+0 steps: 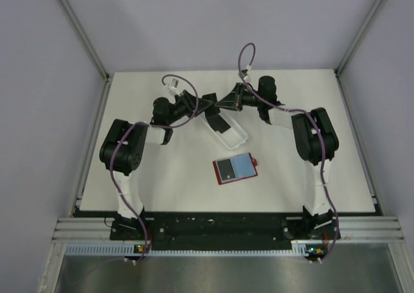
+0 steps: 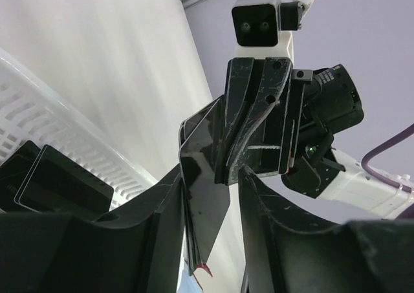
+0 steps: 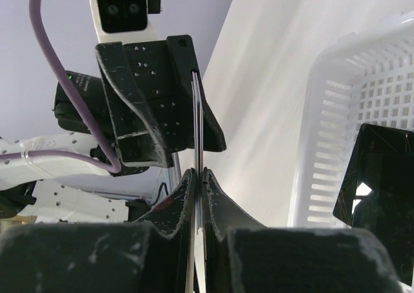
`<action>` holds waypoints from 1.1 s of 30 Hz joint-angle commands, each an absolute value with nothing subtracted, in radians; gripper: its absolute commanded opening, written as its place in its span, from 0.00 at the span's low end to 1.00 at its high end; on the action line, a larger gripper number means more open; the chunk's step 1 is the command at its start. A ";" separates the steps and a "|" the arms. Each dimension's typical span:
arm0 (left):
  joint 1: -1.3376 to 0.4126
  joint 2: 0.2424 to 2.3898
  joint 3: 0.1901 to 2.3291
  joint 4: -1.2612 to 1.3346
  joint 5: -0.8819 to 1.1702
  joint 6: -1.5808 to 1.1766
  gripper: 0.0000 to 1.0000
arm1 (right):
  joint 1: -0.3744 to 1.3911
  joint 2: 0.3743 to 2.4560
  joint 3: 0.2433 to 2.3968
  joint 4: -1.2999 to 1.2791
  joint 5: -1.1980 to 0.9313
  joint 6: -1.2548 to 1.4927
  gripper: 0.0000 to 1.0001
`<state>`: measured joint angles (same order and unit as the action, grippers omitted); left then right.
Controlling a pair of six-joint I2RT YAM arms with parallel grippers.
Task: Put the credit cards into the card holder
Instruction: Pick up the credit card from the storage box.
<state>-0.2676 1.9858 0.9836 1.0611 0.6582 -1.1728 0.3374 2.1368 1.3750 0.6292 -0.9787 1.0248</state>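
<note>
Above the far end of the white tray my two grippers meet tip to tip. My right gripper is shut on a thin stack of black credit cards, seen edge-on. In the left wrist view those cards stand between the parted jaws of my left gripper, leaning along its left finger; it is open. The red card holder lies unfolded on the table, pale blue inside, with one black card on its left half. Two more black cards lie overlapping in the tray.
The tray lies slantwise just beyond the table's middle, below both grippers, and the cards in it show in both wrist views. Grey walls and rails bound the table. The holder lies in front of the tray, between the arm bases.
</note>
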 commanded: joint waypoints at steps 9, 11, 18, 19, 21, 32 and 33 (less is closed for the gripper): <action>-0.272 1.999 0.954 1.190 0.692 -1.235 0.13 | 0.351 2.131 1.397 0.626 -0.957 0.983 0.00; -0.272 2.002 0.954 1.195 0.692 -1.242 0.06 | 0.350 2.126 1.388 0.606 -0.947 0.965 0.03; -0.272 2.013 0.953 1.184 0.684 -1.233 0.00 | 0.339 2.111 1.365 0.615 -0.948 0.954 0.25; -0.272 2.013 0.953 1.181 0.684 -1.233 0.00 | 0.339 2.111 1.365 0.614 -0.953 0.954 0.25; -0.272 2.011 0.954 1.175 0.680 -1.229 0.00 | 0.337 2.109 1.362 0.614 -0.959 0.953 0.25; -0.267 1.993 0.980 1.126 0.658 -1.174 0.00 | 0.336 2.043 1.272 0.580 -0.942 0.896 0.29; -0.267 1.990 0.980 1.123 0.658 -1.169 0.00 | 0.337 2.042 1.267 0.581 -0.943 0.896 0.29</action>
<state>-0.2691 2.0079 0.9512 1.0756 0.6678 -1.2015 0.3370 2.1128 1.2888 0.5739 -0.9459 0.9424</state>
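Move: The upright credit cards stand between the left hand's open fingers, middle about 1 cm ahead and 1 cm right. From the right hand, whose shut fingers still pinch them, they lie level ahead and some 2 cm left. The storage box is about 6 cm back, 5 cm right and 16 cm below the left hand; the card holder lies about 18 cm back, 9 cm right and 17 cm below it. Left fingers pinch the credit cards; then the right fingers open, let go and sink about 3 cm. ##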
